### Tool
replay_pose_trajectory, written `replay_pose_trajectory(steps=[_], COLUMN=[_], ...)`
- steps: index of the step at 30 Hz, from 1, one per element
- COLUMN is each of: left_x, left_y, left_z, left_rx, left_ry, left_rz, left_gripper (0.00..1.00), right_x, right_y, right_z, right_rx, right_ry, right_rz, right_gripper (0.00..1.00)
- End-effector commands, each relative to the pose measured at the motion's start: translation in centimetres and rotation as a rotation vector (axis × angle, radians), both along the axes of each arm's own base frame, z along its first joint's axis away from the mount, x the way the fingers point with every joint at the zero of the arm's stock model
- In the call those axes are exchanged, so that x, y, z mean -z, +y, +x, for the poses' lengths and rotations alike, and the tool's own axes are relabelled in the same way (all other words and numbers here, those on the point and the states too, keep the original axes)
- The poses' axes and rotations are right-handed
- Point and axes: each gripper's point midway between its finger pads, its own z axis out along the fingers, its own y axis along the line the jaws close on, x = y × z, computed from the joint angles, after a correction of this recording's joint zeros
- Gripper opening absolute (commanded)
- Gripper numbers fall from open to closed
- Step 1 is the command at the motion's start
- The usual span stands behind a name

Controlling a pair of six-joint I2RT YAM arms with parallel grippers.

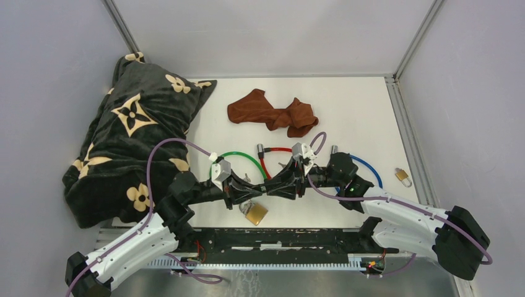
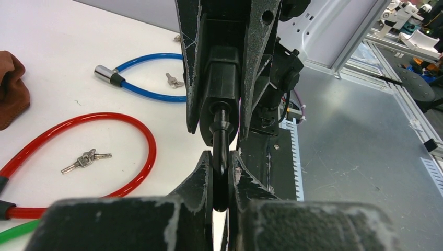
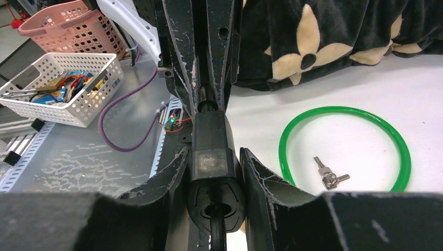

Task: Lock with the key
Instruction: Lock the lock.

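Observation:
My two grippers meet tip to tip above the table's near middle. My right gripper (image 3: pixel 214 152) is shut on a black lock body (image 3: pixel 210 138), with a black cable leaving the body's near end. My left gripper (image 2: pixel 221 158) is shut on a thin black piece (image 2: pixel 221 149), which looks like the key's head. Its collared shaft runs straight into the lock body (image 2: pixel 222 73). From above, the left gripper (image 1: pixel 263 187) and right gripper (image 1: pixel 282 184) hide the lock and the key.
A brass padlock (image 1: pixel 255 212) lies just below the grippers and a small one (image 1: pixel 403 177) at the right. Red (image 2: pixel 137 125), blue (image 2: pixel 149 91) and green (image 3: pixel 345 111) cable loops lie around, with loose key bunches (image 2: pixel 86 158) (image 3: pixel 326 173). Black blanket (image 1: pixel 136 130) left, brown cloth (image 1: pixel 272 111) behind.

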Motion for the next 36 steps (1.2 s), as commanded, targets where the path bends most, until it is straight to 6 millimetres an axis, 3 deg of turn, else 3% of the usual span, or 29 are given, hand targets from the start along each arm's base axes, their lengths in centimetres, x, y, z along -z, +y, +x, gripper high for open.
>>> replay_pose_trajectory(steps=[1,3,8,19,24,28,31,33,36], left_x=[-5.6,-5.3,-4.5,-2.5,-1.7,-1.9,-2.5,-1.5,1.0], left_y=[0.2,0.3,0.8,2.3,3.0,4.0,5.1,5.3,5.7], left_z=[-0.1,-0.1,-0.1,1.1,1.2,2.6,4.3,4.5,3.5], left_rx=[-0.005,-0.013,-0.036,-0.146,-0.167,-0.261,-0.347,-0.32,-0.2], left_ry=[-0.143,-0.125,-0.1,-0.038,-0.008,-0.127,-0.276,-0.349,-0.31], left_rz=[-0.132,-0.129,-0.118,-0.068,-0.066,-0.033,0.054,0.186,0.402], left_gripper=[0.09,0.52,0.97,0.99,0.95,0.99,1.0,1.0,1.0], right_x=[-3.5,-4.3,-6.3,-7.8,-10.7,-12.4,-13.1,-13.4,-13.5], right_y=[-0.3,-0.5,-1.4,-2.1,-2.8,-3.2,-3.2,-3.3,-3.3], right_z=[-0.1,0.0,0.0,0.7,0.5,0.7,0.9,1.2,1.5], right_rx=[0.017,0.033,0.064,0.114,0.132,0.155,0.168,0.185,0.202], right_ry=[-0.058,-0.068,-0.08,-0.09,-0.121,-0.145,-0.16,-0.168,-0.17], right_rz=[0.121,0.149,0.218,0.261,0.353,0.407,0.42,0.426,0.424], right_gripper=[0.0,0.0,0.0,0.0,0.0,0.0,0.0,0.0,0.0])
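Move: The black lock is held between the two facing hands: its middle lies about 3 cm to the right of the left hand, whose fingers pinch the shackle, and about 1 cm to the left of the right hand, which grips the body. On the table some 21 cm below, the gold padlock lies about 3 cm back and 2 cm left of the left hand, the green lock's barrel 5 cm ahead and 3 cm right, the green lock's keys 8 cm ahead and 5 cm left. The left fingers spring wide open and let go of the black lock's shackle; that hand rises about 3 cm, sinks back nearly as far while drawing off to the left and then forward, away from the lock, and its fingers swing some 15 degrees counter-clockwise. The right hand keeps its pinch on the lock body and lifts it about 7 cm, easing a little to the right and tilting its fingertips up some 15 degrees. ##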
